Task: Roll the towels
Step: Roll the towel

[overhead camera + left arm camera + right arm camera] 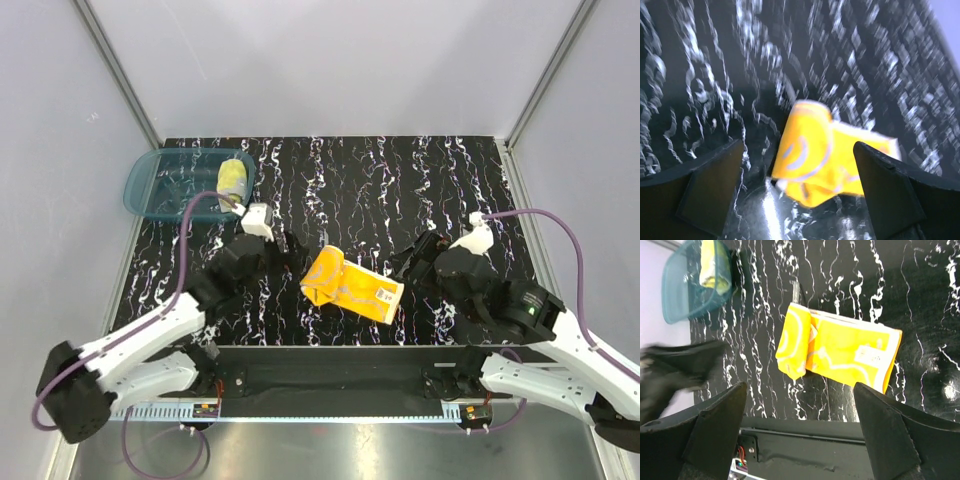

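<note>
An orange towel (352, 285) lies on the black marbled table between the two arms, its left end curled into a loose roll and the rest flat. It also shows in the left wrist view (815, 160) and the right wrist view (840, 347). A pale yellow towel (232, 178) sits rolled inside the teal basin (150, 190) at the back left. My left gripper (287, 248) hangs open just left of the orange towel's rolled end, with nothing between its fingers (715, 185). On the towel's right side my right gripper (413, 258) is open and empty too.
The teal basin (682, 295) with the yellow towel (715, 265) stands near the table's left edge. A black rail (330, 360) runs along the near edge between the arm bases. The left arm (675, 370) shows blurred in the right wrist view.
</note>
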### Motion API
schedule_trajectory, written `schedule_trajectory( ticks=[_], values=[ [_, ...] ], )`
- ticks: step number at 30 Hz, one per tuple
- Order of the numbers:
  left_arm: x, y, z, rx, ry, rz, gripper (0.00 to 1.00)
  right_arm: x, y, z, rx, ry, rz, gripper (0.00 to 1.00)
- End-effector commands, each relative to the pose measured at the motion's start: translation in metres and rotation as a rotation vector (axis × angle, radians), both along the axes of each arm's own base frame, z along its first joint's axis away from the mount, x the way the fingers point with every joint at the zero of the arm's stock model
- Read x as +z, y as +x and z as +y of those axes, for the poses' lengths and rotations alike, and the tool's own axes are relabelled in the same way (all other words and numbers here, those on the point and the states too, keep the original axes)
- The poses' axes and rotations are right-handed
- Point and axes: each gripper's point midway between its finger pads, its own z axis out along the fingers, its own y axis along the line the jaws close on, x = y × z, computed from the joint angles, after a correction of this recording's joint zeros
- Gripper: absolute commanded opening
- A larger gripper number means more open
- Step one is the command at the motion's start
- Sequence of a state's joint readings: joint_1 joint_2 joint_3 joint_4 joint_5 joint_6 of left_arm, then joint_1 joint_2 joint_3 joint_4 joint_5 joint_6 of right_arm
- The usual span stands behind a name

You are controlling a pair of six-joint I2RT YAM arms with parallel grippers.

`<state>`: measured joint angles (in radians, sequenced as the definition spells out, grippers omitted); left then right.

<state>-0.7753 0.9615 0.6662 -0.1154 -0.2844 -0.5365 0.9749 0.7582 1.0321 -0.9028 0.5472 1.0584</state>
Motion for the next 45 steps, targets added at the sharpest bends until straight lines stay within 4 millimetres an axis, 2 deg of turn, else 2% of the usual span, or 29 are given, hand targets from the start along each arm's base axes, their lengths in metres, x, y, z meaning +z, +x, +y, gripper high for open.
schedule_trajectory(
  ticks=[1,7,8,10,14,21,26,30,31,33,34,40,42,45],
  values=[
    [-0.020,-0.030,-0.047,-0.346,-0.240,0.100,0.99,0.003,0.003,0.008,0.013,0.034,-0.006,0.94],
    [-0.053,-0.022,-0.049,-0.360,-0.316,0.168,0.99,0.001,0.001,0.009,0.020,0.042,0.002,0.95],
    [-0.065,-0.024,-0.050,-0.372,-0.320,0.203,0.99,0.000,0.000,0.008,0.021,0.042,0.005,0.95],
    [-0.066,-0.019,-0.052,-0.375,-0.347,0.189,0.99,-0.002,-0.001,0.007,0.018,0.040,0.009,0.95],
    [-0.083,-0.016,-0.057,-0.384,-0.350,0.223,0.99,-0.005,-0.003,0.005,0.016,0.040,0.018,0.95],
    [-0.110,-0.004,-0.047,-0.323,-0.241,0.251,0.99,-0.007,-0.004,0.004,0.017,0.034,0.024,0.95],
    [-0.117,0.000,-0.045,-0.310,-0.203,0.252,0.99,-0.010,-0.003,0.008,0.027,0.039,0.033,0.95],
    [-0.113,0.002,-0.041,-0.297,-0.188,0.234,0.99,-0.013,-0.003,0.012,0.032,0.041,0.039,0.95],
    [-0.106,0.005,-0.039,-0.285,-0.190,0.207,0.99,-0.014,-0.003,0.012,0.032,0.041,0.039,0.95],
    [-0.105,0.005,-0.034,-0.269,-0.169,0.205,0.99,-0.016,-0.003,0.014,0.037,0.040,0.043,0.95],
    [-0.096,0.010,-0.033,-0.259,-0.159,0.179,0.99,-0.016,-0.003,0.015,0.040,0.041,0.045,0.95],
    [-0.084,0.018,-0.016,-0.183,-0.091,0.149,0.99,-0.019,-0.002,0.020,0.053,0.046,0.047,0.95],
    [-0.090,0.020,-0.017,-0.190,-0.081,0.169,0.99,-0.019,-0.002,0.022,0.059,0.051,0.047,0.95],
    [-0.112,0.021,-0.020,-0.200,-0.059,0.246,0.99,-0.017,-0.002,0.022,0.059,0.059,0.045,0.95]
  ],
)
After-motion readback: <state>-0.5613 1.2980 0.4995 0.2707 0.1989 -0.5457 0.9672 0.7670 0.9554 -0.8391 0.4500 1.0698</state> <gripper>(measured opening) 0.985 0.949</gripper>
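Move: To the left hand's right, about 7 cm and level with it fore and aft, lies the rolled part of the orange towel, some 16 cm below. The towel's flat part is about 18 cm to the hand's right and 4 cm back. A grey tag lies roughly 9 cm ahead and 8 cm right. From the right hand, the rolled part is about 8 cm ahead, 20 cm left and 24 cm below. Dropping quickly about 11 cm and drawing back 3 cm, the open left hand tips down and turns clockwise some 20 degrees, shifts about 4 cm right towards the rolled part, and sinks a little more; then it rises 3 cm while easing forward again, ending open just left of the roll, not gripping. The right hand, also open, sinks and drifts left about 2 cm. ##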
